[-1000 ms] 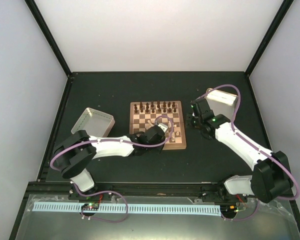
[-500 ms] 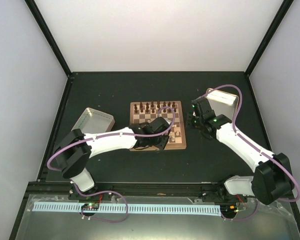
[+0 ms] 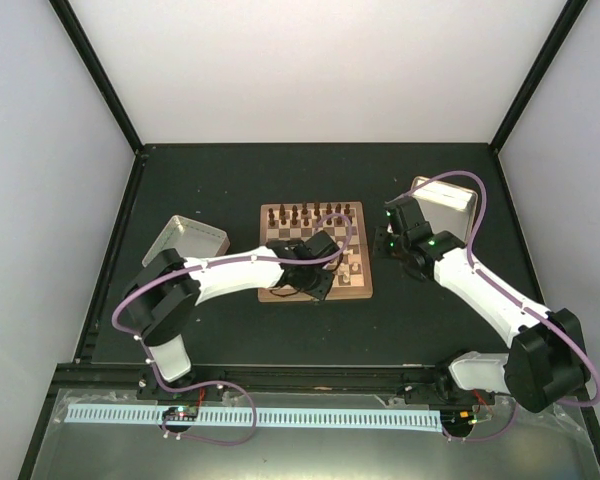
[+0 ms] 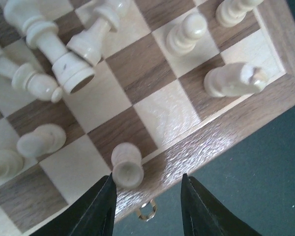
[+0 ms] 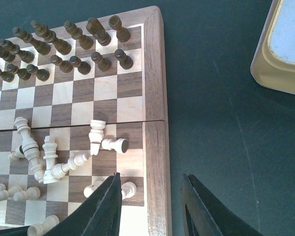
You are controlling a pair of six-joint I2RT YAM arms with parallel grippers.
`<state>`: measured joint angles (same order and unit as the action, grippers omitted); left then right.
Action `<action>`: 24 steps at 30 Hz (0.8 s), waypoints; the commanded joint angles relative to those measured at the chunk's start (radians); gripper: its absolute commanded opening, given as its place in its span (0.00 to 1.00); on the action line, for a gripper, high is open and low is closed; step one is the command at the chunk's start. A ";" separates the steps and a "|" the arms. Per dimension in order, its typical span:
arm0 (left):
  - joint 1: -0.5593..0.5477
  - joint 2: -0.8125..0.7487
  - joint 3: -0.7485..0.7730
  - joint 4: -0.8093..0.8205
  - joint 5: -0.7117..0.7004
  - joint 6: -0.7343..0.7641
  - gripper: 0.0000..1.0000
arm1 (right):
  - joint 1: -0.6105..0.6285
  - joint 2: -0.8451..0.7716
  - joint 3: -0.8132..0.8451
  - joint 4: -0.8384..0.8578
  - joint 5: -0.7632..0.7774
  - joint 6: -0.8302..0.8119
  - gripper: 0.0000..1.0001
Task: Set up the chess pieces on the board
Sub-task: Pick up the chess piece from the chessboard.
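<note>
The board (image 3: pixel 280 236) lies mid-table, with dark pieces standing on its two far rows (image 5: pixel 69 49). Cream chess pieces (image 5: pixel 54 162) lie toppled over its near half. My left gripper (image 4: pixel 147 196) hangs open over the board's near rim (image 4: pixel 211 137). One cream flat-topped piece stands upright on a dark edge square, right beside the left finger (image 4: pixel 101 211) and not gripped. More cream pieces (image 4: pixel 64 56) lie on their sides beyond it. My right gripper (image 5: pixel 150 196) is open and empty above the board's right rim (image 5: pixel 155 147).
A pale shallow tray (image 3: pixel 185 243) sits left of the board, and a second tray (image 3: pixel 442 205) sits to its right, behind the right arm. That tray's corner (image 5: pixel 285 49) shows at the upper right of the right wrist view. Dark mat surrounds the board.
My left gripper opened and let go of a cream flat-topped piece, which now stands on the near edge square. The left arm shifted a little. The right arm barely moved.
</note>
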<state>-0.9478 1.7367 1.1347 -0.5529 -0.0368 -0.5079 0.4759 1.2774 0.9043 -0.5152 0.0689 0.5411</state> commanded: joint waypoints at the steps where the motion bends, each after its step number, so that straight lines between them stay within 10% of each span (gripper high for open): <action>1: 0.010 0.033 0.072 -0.012 0.022 0.021 0.38 | -0.007 -0.022 -0.008 0.015 0.026 0.004 0.35; 24: 0.023 0.059 0.099 -0.015 -0.018 0.039 0.17 | -0.011 -0.072 -0.012 0.006 0.077 0.010 0.35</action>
<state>-0.9295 1.7977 1.1919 -0.5617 -0.0418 -0.4866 0.4751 1.2446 0.9043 -0.5163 0.1024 0.5411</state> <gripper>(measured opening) 0.181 0.349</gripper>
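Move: The left gripper hangs half open beside the upright white piece on the board's near row, whose middle is about 1 cm ahead, 1 cm right and 2 cm below. From the hand, the white knight stands 1 cm ahead and 6 cm right, an upright pawn 4 cm ahead and 2 cm left, and the toppled king about 7 cm straight ahead. From the right hand, the upright white piece is some 7 cm back, 12 cm left and 10 cm down. Bring the left gripper forward about 1.5 cm and slightly right, keeping its steep tilt, so that the upright piece's head comes between the fingertips. Ride up a touch on the way, then settle about 1 cm down, closing the fingers by roughly half until they pinch the head from both sides. ##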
